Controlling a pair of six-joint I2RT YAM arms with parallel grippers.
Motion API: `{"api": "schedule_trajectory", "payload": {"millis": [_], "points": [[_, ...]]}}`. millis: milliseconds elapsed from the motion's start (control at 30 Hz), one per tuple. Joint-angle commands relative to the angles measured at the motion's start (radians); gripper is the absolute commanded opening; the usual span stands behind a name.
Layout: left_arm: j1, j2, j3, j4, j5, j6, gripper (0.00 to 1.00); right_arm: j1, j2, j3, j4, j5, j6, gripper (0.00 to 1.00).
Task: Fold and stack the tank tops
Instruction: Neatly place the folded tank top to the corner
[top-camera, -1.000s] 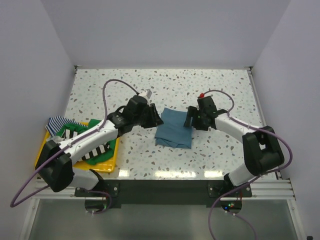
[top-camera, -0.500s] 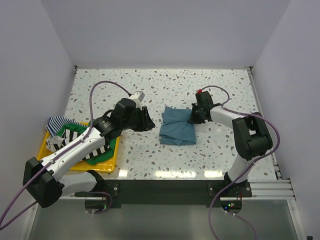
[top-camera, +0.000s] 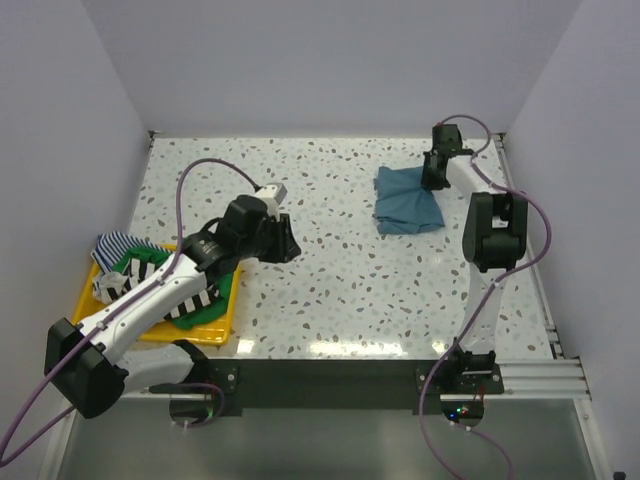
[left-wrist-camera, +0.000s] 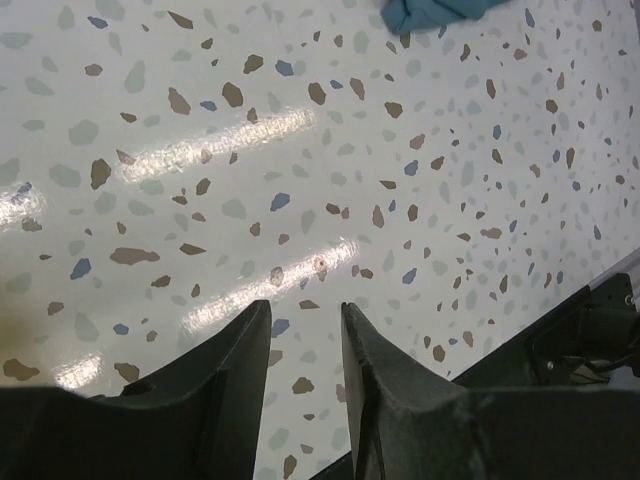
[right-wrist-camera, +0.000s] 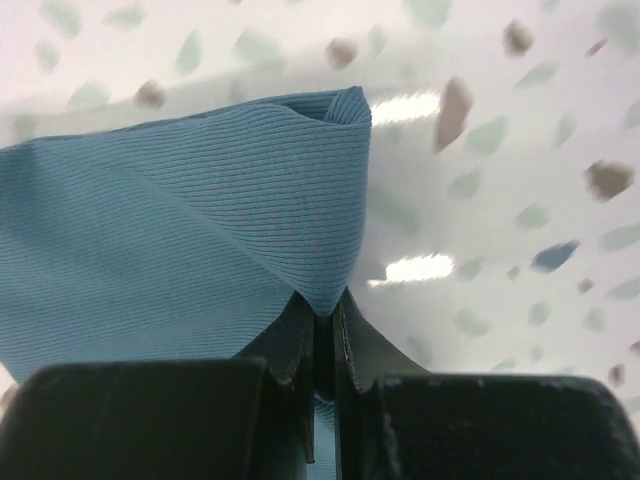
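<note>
The folded teal-blue tank top lies at the far right of the table. My right gripper is shut on its right edge; in the right wrist view the cloth is pinched between the jaws of the right gripper. My left gripper is open and empty over bare table left of centre; it also shows in the left wrist view. A corner of the teal top shows at the top of the left wrist view. The black-and-white striped top, a green top and a thin blue-striped top lie in the yellow tray.
The yellow tray sits at the near left, partly under my left arm. The table's right wall edge runs close beside the right gripper. The back wall stands behind the table.
My right gripper dragged the teal top from the table's middle to the far right. My left gripper let go of it and drew back to the left.
</note>
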Motion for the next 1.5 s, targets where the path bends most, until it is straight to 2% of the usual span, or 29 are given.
{"api": "schedule_trajectory", "payload": {"millis": [0, 67, 167, 267, 500, 667, 1033, 1133, 1200, 1233, 1333, 1367, 1467], "points": [[0.016, -0.006, 0.053, -0.011, -0.008, 0.069, 0.40, -0.045, 0.114, 0.212, -0.097, 0.089, -0.157, 0.00], [0.029, -0.001, 0.061, -0.013, 0.003, 0.084, 0.40, -0.054, 0.198, 0.321, -0.105, 0.115, -0.204, 0.00], [0.051, 0.006, 0.067, -0.016, -0.002, 0.101, 0.40, -0.137, 0.260, 0.407, -0.071, 0.112, -0.204, 0.00], [0.059, 0.022, 0.065, -0.016, -0.023, 0.113, 0.40, -0.160, 0.298, 0.484, -0.024, 0.168, -0.317, 0.00], [0.098, 0.055, 0.023, 0.044, 0.023, 0.103, 0.40, -0.172, 0.306, 0.419, 0.219, 0.256, -0.446, 0.00], [0.147, 0.060, -0.010, 0.073, 0.063, 0.107, 0.39, -0.172, 0.346, 0.478, 0.265, 0.328, -0.532, 0.00], [0.152, 0.081, -0.013, 0.067, 0.058, 0.115, 0.39, -0.195, 0.378, 0.490, 0.371, 0.395, -0.563, 0.01], [0.155, 0.091, -0.016, 0.069, 0.058, 0.115, 0.39, -0.198, 0.395, 0.511, 0.378, 0.398, -0.557, 0.07], [0.155, 0.095, -0.016, 0.070, 0.063, 0.115, 0.39, -0.198, 0.403, 0.522, 0.380, 0.399, -0.548, 0.18], [0.155, 0.100, -0.014, 0.070, 0.066, 0.113, 0.39, -0.198, 0.404, 0.527, 0.382, 0.411, -0.543, 0.32], [0.158, 0.101, -0.013, 0.072, 0.069, 0.113, 0.39, -0.198, 0.403, 0.539, 0.379, 0.425, -0.528, 0.54], [0.158, 0.103, -0.011, 0.072, 0.070, 0.112, 0.39, -0.198, 0.398, 0.542, 0.372, 0.425, -0.511, 0.66], [0.160, 0.101, -0.013, 0.073, 0.076, 0.112, 0.39, -0.194, 0.371, 0.541, 0.369, 0.436, -0.482, 0.78]]}}
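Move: The table's far right corner, where the folded tank top is being taken, lies about 17 cm ahead of the right hand, 24 cm to its right and some 4 cm below. The tank top, already pinched at its right side, has its middle roughly 7 cm left of that hand and 5 cm back; the right rail runs about 25 cm to the hand's right, level with it. From the empty left hand the same corner is some 42 cm ahead, 66 cm right and 17 cm lower. Keeping its pinch on the folded tank top's right side, the right hand draws it about 20 cm right and some 11 cm forward into the table's far right corner, staying low and slowing near the end, while the wrist rolls some 35 degrees so that its left side drops and its right side lifts. There the fingers open wide and let go of the fabric, the hand rising about 2 cm as they do, while the empty left hand eases a few centimetres forward, left and down, clear of the cloth. ##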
